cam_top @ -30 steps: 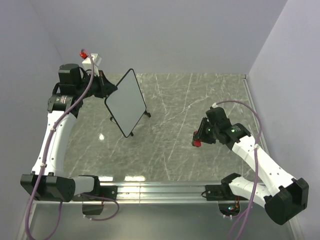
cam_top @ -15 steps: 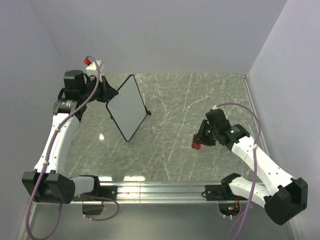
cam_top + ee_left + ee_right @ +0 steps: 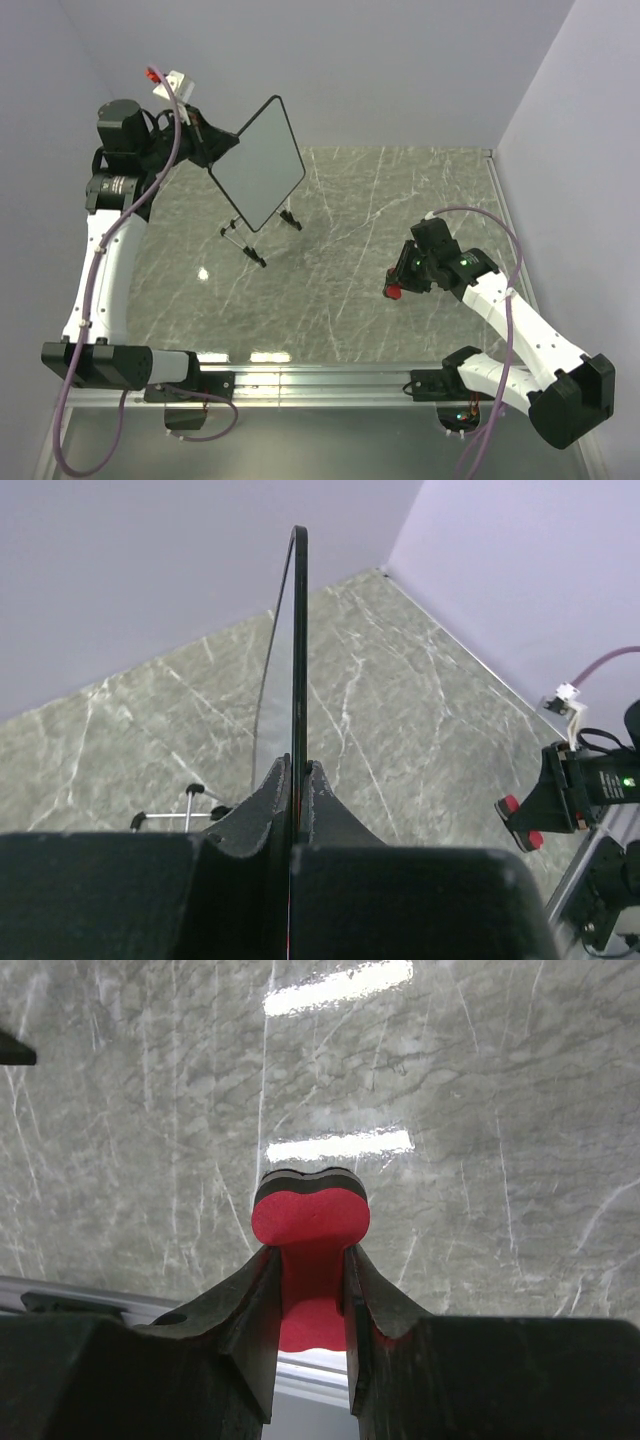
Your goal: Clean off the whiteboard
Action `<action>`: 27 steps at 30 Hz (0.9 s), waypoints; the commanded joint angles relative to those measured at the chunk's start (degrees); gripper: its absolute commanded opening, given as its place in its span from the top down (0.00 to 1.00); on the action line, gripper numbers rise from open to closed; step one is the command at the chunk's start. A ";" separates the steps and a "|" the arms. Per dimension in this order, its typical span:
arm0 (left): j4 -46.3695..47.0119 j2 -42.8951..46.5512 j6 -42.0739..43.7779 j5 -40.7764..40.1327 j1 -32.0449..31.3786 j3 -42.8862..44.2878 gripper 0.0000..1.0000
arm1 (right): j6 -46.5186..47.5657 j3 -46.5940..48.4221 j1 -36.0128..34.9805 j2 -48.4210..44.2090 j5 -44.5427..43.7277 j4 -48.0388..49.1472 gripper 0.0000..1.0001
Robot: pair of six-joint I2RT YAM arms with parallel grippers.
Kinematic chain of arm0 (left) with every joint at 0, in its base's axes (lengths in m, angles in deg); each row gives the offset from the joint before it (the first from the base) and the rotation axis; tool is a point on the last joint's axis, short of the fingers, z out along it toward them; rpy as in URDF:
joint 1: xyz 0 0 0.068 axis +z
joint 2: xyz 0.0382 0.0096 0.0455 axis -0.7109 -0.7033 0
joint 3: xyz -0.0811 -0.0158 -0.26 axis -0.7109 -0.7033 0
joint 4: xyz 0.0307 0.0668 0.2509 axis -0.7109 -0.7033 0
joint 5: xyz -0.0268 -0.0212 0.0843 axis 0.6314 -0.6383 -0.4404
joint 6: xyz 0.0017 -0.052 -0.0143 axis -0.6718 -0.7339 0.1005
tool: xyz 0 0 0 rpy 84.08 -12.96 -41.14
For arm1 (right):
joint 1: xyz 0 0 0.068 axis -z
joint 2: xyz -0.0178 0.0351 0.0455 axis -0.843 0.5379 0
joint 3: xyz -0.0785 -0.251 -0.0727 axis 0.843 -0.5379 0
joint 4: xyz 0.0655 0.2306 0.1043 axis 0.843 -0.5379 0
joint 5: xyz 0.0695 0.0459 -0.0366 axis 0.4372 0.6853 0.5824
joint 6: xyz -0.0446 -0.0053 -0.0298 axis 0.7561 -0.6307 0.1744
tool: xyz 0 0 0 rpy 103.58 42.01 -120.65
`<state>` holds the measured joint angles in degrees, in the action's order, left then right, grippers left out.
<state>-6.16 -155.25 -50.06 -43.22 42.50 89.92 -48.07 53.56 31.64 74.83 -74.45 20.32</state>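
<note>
The whiteboard (image 3: pixel 258 165) hangs tilted in the air above the back left of the marble table, its stand with black feet standing on the table below. My left gripper (image 3: pixel 215 150) is shut on the board's left edge. In the left wrist view the whiteboard (image 3: pixel 298 650) runs edge-on between the fingers (image 3: pixel 325 795). My right gripper (image 3: pixel 398 285) hovers at the right of the table, shut on the waist of a red bow-tie eraser (image 3: pixel 310 1225). The eraser (image 3: pixel 394 290) shows as a small red spot in the top view. The board's surface looks blank from above.
Plain walls close the table at the back, left and right. A metal rail (image 3: pixel 320 380) runs along the near edge between the arm bases. The right arm with the red eraser (image 3: pixel 520 820) shows at the right of the left wrist view.
My left arm has raised the whiteboard up and back, but its stand has stayed on the table. The right arm with the eraser has stayed put.
</note>
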 commanded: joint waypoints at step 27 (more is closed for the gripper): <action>5.62 3.61 5.66 -0.19 0.44 -8.99 1.00 | -3.39 -1.93 0.51 -0.67 1.32 -1.41 1.00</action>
<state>-7.16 -154.72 -45.78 -43.11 42.63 80.37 -50.65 51.75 31.64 74.96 -73.38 18.72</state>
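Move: The left hand holds the whiteboard high by its upper edge; the board's middle is some 13 cm below it, 3 ahead and 4 right. The small stand on the table is centred about 6 cm ahead, 5 right and 38 below; its near foot is 2 back and 2 right, its far foot 12 ahead and 11 right. From the right hand, which has the eraser at its fingertips, the stand is roughly 21 ahead, 32 left and 9 below. Almost straight down, the left hand lowers the whiteboard about 7 cm towards the feet of its stand, tipping some 5 to 10 degrees further down, then holds it there with its pinch unchanged. Meanwhile the right hand, still gripping the eraser, eases down and back by roughly 1.5 cm each way. ##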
